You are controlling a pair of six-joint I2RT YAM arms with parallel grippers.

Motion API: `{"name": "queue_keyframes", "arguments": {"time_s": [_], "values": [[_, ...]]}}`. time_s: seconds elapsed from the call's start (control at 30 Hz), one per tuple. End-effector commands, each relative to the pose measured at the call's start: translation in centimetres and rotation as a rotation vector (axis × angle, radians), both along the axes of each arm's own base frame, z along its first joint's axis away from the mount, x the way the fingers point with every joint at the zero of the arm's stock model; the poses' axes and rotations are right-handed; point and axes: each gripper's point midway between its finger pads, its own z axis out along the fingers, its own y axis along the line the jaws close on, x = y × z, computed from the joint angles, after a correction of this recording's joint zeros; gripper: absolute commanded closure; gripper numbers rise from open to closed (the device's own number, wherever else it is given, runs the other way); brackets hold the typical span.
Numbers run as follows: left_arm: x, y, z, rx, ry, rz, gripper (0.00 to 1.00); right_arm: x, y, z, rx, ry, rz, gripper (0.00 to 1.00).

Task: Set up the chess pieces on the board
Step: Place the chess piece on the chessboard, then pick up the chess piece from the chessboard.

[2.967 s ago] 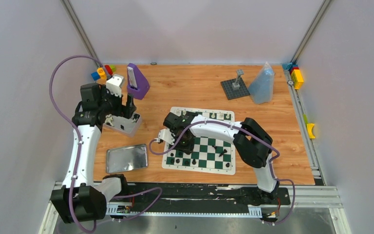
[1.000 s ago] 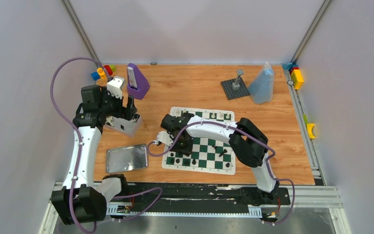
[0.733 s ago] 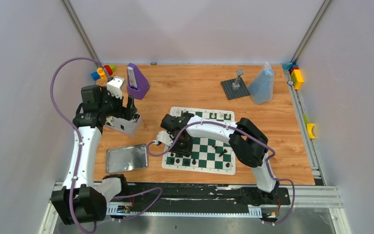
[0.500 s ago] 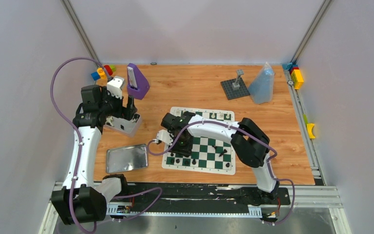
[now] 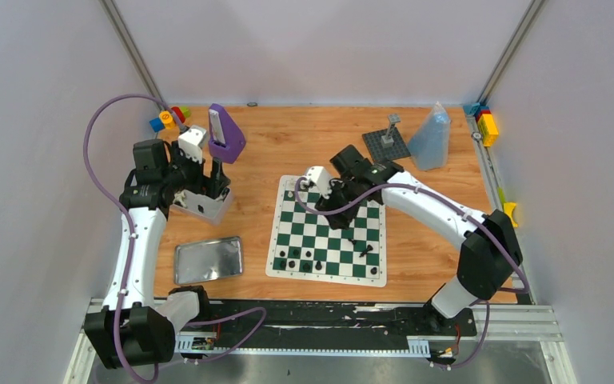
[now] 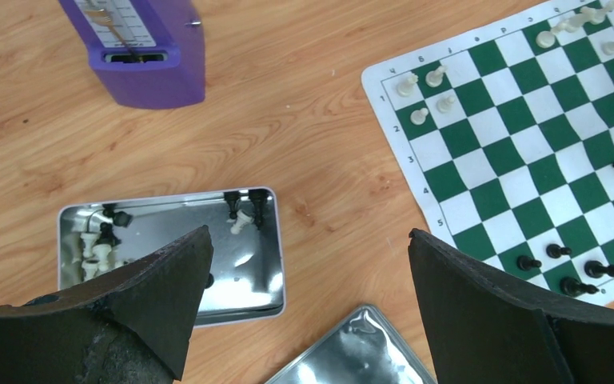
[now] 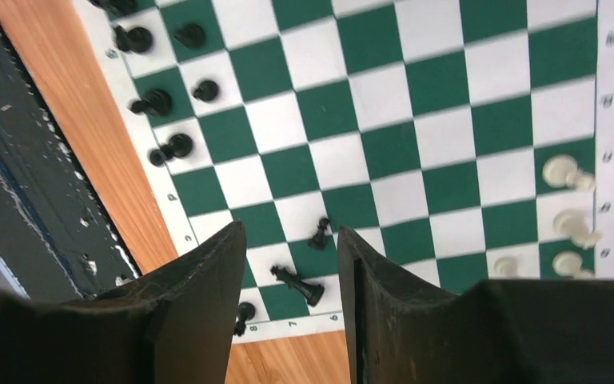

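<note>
The green and white board (image 5: 329, 254) lies mid-table. Black chess pieces (image 5: 294, 256) stand along its near left edge, and one black piece (image 7: 297, 284) lies toppled near the right corner. White chess pieces (image 7: 568, 172) stand on the far rows. My right gripper (image 7: 289, 232) hovers open and empty over the board's middle. My left gripper (image 6: 310, 238) is wide open above an open tin (image 6: 168, 248) that holds loose black and white pieces; nothing is between its fingers.
A shiny tin lid (image 5: 208, 260) lies near the front left. A purple metronome-like box (image 5: 225, 132) stands behind the tin. At the back right are a grey baseplate with a post (image 5: 385, 144) and a clear blue bag (image 5: 430, 138). Coloured blocks (image 5: 168, 118) sit in the back corners.
My right arm has swung from the board's near left part to its middle, and its jaws have opened. The left arm has hardly moved.
</note>
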Motion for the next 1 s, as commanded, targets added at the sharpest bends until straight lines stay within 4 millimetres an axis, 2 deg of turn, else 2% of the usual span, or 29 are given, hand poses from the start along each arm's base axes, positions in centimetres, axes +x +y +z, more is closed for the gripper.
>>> {"name": "queue_keyframes", "arguments": {"time_s": [0.0,0.2,0.43,0.97], "values": [[-0.5,-1.5,1.4,-0.038,-0.061,-0.097,0.0,0.5,-2.8,-1.6,0.043,0.045,-0.087,0.53],[-0.6,-1.9,1.0,-0.056,-0.045,-0.112,0.0,0.6,-5.4,-5.0,0.033,0.058,-0.162,0.52],[-0.6,-1.9,0.8,-0.061,-0.033,-0.112,0.0,0.9,-6.5,-7.7,-0.005,0.074,-0.185,0.51],[-0.5,-1.9,0.3,-0.06,-0.019,-0.116,0.0,0.5,-6.9,-9.7,-0.043,0.104,-0.172,0.56]]}}
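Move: The fallen black pawn I want lies about 6 cm to my right hand's right, level with it fore and aft, and some 11 cm below. The larger lying black piece is about 4 cm farther right of that pawn and 3 cm nearer my base; an upright black pawn stands some 6 cm to this hand's left and 4 cm back. From my left hand the fallen pawn is roughly 32 cm right, 9 cm back and well below. I sweep my empty right hand down towards the fallen black pawn, sinking about 9 cm in all. The 7 cm swing to the right is over early, with a turn of some 10 degrees clockwise; after that I mostly ease lower over the board, fingers staying half open. My left hand drifts a little right, wide open. ##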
